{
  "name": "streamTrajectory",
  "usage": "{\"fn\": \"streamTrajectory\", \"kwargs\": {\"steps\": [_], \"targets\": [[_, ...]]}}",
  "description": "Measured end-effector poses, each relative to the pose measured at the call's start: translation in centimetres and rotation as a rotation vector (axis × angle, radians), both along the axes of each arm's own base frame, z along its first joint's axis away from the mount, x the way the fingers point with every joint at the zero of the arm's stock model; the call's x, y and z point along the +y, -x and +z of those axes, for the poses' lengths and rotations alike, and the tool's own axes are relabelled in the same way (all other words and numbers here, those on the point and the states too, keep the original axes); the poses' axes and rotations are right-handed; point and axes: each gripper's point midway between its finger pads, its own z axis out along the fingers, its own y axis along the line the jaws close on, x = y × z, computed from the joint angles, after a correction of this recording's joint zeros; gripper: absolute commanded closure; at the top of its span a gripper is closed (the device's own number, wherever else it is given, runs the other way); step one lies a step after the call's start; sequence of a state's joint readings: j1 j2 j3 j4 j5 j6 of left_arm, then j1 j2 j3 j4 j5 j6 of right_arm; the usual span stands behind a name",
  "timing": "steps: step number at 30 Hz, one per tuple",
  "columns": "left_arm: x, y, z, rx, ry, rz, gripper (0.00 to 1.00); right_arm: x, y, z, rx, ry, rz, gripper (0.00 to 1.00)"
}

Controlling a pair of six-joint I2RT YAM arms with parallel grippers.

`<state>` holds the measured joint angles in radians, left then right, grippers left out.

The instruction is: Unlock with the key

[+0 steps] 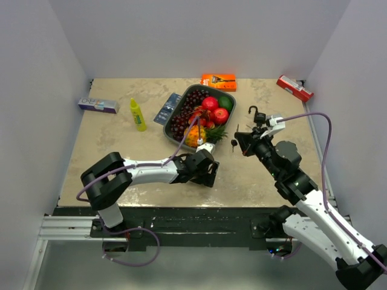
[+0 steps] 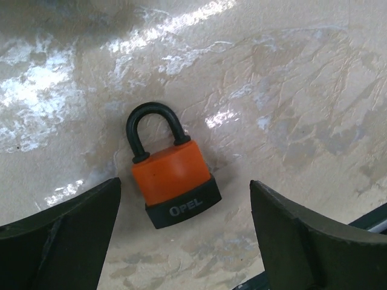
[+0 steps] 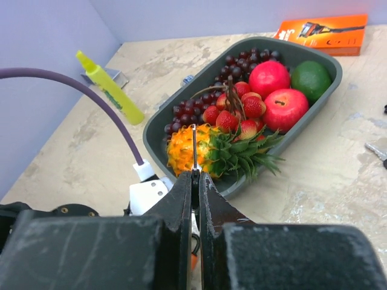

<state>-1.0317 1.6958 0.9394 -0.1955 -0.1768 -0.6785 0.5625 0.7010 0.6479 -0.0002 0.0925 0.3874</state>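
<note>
An orange padlock [image 2: 172, 175] with a black base and a black shackle lies flat on the table. My left gripper [image 2: 184, 199] hovers just over it, open, one finger on each side and neither touching it. From above the left gripper [image 1: 205, 169] hides the padlock. My right gripper [image 3: 195, 175] is shut on the key [image 3: 194, 145], whose thin metal blade sticks out past the fingertips. The right gripper [image 1: 243, 144] is held above the table, right of the left one, with the blade pointing up.
A grey tray [image 1: 179, 103] of fruit stands behind the left gripper. A yellow bottle [image 1: 138, 115], a blue-white box [image 1: 98, 105], an orange box [image 1: 218, 81] and a red box [image 1: 294, 87] lie farther back. A small black hook-shaped object [image 1: 254, 112] lies by the right gripper.
</note>
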Motion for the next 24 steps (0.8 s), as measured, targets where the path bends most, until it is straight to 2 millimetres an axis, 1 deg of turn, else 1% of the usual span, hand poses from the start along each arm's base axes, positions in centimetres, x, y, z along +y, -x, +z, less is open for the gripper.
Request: {"fn": "streamTrajectory", "kwargs": {"steps": [4, 5, 8, 11, 13, 16, 17, 19, 20, 22, 23, 24], "targets": [[-1.1, -0.4, -0.3, -0.009, -0.054, 0.006, 0.13, -0.7, 0.2, 0.4, -0.019, 0.008, -0.022, 1.00], [-1.4, -0.4, -0.3, -0.012, -0.061, 0.004, 0.17, -0.8, 0.2, 0.3, -0.017, 0.014, -0.027, 1.00], [-2.3, -0.6, -0.5, -0.030, -0.106, 0.004, 0.20, -1.2, 0.3, -0.2, -0.003, 0.036, -0.038, 1.00], [-2.3, -0.6, -0.7, -0.042, -0.138, 0.007, 0.21, -1.3, 0.3, -0.5, 0.004, 0.049, -0.044, 1.00], [-1.9, -0.4, -0.8, -0.046, -0.159, 0.011, 0.22, -1.4, 0.3, -0.5, 0.006, 0.053, -0.044, 1.00], [-1.2, -0.3, -1.0, -0.053, -0.194, 0.019, 0.27, -1.4, 0.3, -0.5, 0.006, 0.054, -0.044, 1.00], [-1.0, -0.3, -1.0, -0.054, -0.202, 0.021, 0.33, -1.4, 0.3, -0.5, 0.006, 0.054, -0.044, 1.00], [-0.6, -0.3, -1.1, -0.056, -0.219, 0.025, 0.39, -1.4, 0.3, -0.6, 0.007, 0.055, -0.044, 1.00], [-0.6, -0.3, -1.1, -0.057, -0.219, 0.027, 0.46, -1.4, 0.3, -0.6, 0.006, 0.054, -0.044, 1.00], [-0.6, -0.3, -1.1, -0.058, -0.219, 0.027, 0.54, -1.4, 0.3, -0.6, 0.007, 0.055, -0.045, 1.00], [-0.7, -0.3, -1.1, -0.058, -0.219, 0.026, 0.64, -1.4, 0.3, -0.6, 0.009, 0.056, -0.046, 1.00], [-0.7, -0.3, -1.1, -0.058, -0.218, 0.027, 0.69, -1.4, 0.4, -0.7, 0.010, 0.057, -0.046, 1.00]]}}
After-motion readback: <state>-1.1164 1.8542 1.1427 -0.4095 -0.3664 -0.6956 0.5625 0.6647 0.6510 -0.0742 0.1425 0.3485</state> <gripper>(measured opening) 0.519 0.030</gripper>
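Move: The orange padlock lies almost under the left hand, about 1 cm ahead, 1 cm to its right and 2 cm below. Of the padlock, the pineapple is some 15 cm ahead and 2 cm left, and the fruit basket's middle about 21 cm ahead and 1 cm left. From the right hand, which still holds the key, the padlock is about 6 cm back, 11 cm left and 26 cm below. Left hand goes 2 cm right, then left, sinking 1 cm, fingers closing onto the orange padlock's sides. ##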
